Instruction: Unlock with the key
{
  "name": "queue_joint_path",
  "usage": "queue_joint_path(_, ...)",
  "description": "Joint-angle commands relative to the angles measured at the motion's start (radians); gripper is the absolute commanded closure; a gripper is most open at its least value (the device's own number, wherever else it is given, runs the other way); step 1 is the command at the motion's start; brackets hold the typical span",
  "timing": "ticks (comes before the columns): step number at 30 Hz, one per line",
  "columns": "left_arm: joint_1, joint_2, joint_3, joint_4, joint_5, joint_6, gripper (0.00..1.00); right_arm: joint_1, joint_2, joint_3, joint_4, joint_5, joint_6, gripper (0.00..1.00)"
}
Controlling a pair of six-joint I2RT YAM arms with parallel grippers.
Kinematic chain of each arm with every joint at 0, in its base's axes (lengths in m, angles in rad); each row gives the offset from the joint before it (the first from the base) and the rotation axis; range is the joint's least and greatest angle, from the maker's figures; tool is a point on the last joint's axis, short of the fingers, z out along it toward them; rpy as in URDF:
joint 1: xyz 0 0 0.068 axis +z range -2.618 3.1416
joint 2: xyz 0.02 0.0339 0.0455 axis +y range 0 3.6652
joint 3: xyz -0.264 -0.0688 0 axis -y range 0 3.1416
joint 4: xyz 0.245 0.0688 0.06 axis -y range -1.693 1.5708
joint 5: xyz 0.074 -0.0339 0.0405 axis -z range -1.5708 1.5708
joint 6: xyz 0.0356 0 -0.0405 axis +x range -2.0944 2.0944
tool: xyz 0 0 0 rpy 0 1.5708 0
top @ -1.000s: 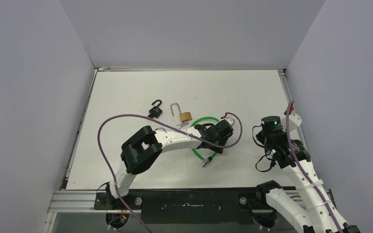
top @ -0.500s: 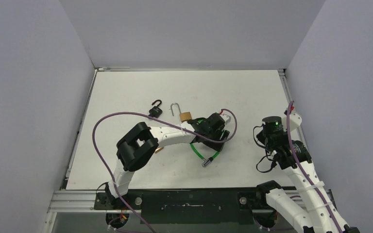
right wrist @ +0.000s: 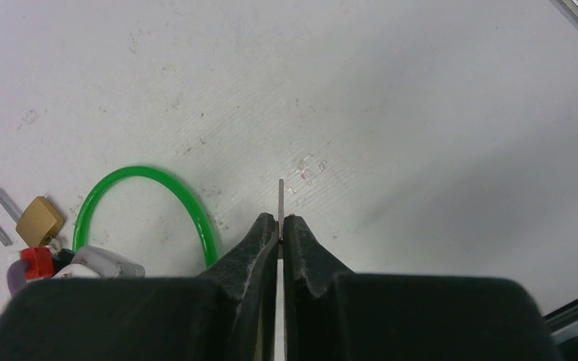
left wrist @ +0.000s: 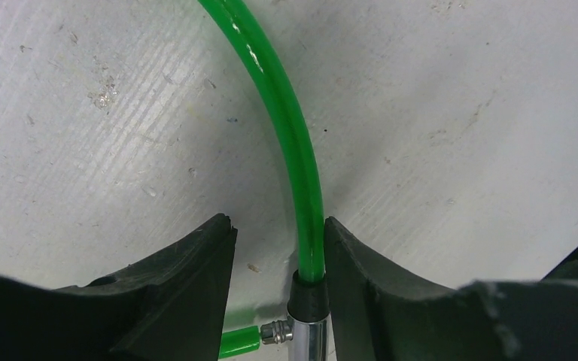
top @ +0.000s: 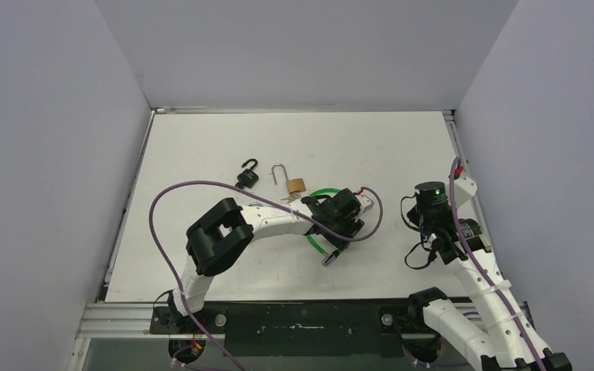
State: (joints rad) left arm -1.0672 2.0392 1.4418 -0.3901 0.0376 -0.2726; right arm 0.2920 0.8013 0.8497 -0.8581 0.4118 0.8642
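Observation:
The green cable lock (left wrist: 293, 143) lies in a loop on the table, its black collar and metal barrel (left wrist: 308, 331) between my left fingers. My left gripper (left wrist: 278, 226) is open around it. The right finger (left wrist: 361, 271) touches the cable, and a gap separates the left finger from it. In the top view this gripper (top: 342, 224) sits over the loop's right side (top: 321, 191). My right gripper (right wrist: 280, 219) is shut on the key (right wrist: 281, 199), whose thin blade sticks out past the fingertips above bare table, right of the loop (right wrist: 196, 210).
A brass padlock (top: 295, 185) with its shackle open lies just left of the loop, small keys (top: 288, 199) beside it. A black padlock (top: 248, 177), also open, sits farther left. A purple cable (top: 201, 185) arcs over the left arm. Walls close three sides.
My left jaws have widened from a narrower hold on the cable, and the gripper shifted away and back over the loop. The cable lock moved a little. My right arm edged slightly left.

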Motion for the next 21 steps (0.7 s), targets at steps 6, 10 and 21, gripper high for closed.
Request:
queue_joint_path(6, -0.049, 0.069, 0.043, -0.023, -0.116, -0.006, 0.58, -0.039, -0.001, 0.021, 0.079, 0.021, -0.071, 1.0)
queue_joint_path(10, -0.06, 0.096, 0.06, -0.024, -0.147, -0.006, 0.8, -0.047, 0.004, 0.034, 0.092, 0.022, -0.081, 1.0)
queue_joint_path(21, 0.057, 0.189, 0.439, -0.14, 0.003, -0.111, 1.0, -0.051, -0.057, 0.111, 0.218, -0.033, -0.2, 1.0)
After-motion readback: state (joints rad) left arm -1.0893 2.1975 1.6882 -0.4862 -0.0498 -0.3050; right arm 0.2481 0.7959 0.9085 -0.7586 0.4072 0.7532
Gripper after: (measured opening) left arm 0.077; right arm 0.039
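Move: About 1 cm to the right of the left hand and 1 cm below it, between its spread fingers, runs the green cable, just beyond the collar of its lock. The metal lock cylinder lies some 4 cm back and 3 cm to the left of this hand, and the opened gold padlock some 16 cm ahead and 12 cm left, both near table height. From the right hand, the cable's gripping spot is roughly 19 cm left, 1 cm back and 16 cm down. Sinking about 1 cm and easing right over the green cable, the left hand shuts its half-open fingers and pinches it just beyond the collar, then sweeps right and forward some 3 to 4 cm with the cable in its grip. The right hand, still shut on the key, rises about 4 cm and goes some 2 cm forward, its fingers tipping up slightly. ##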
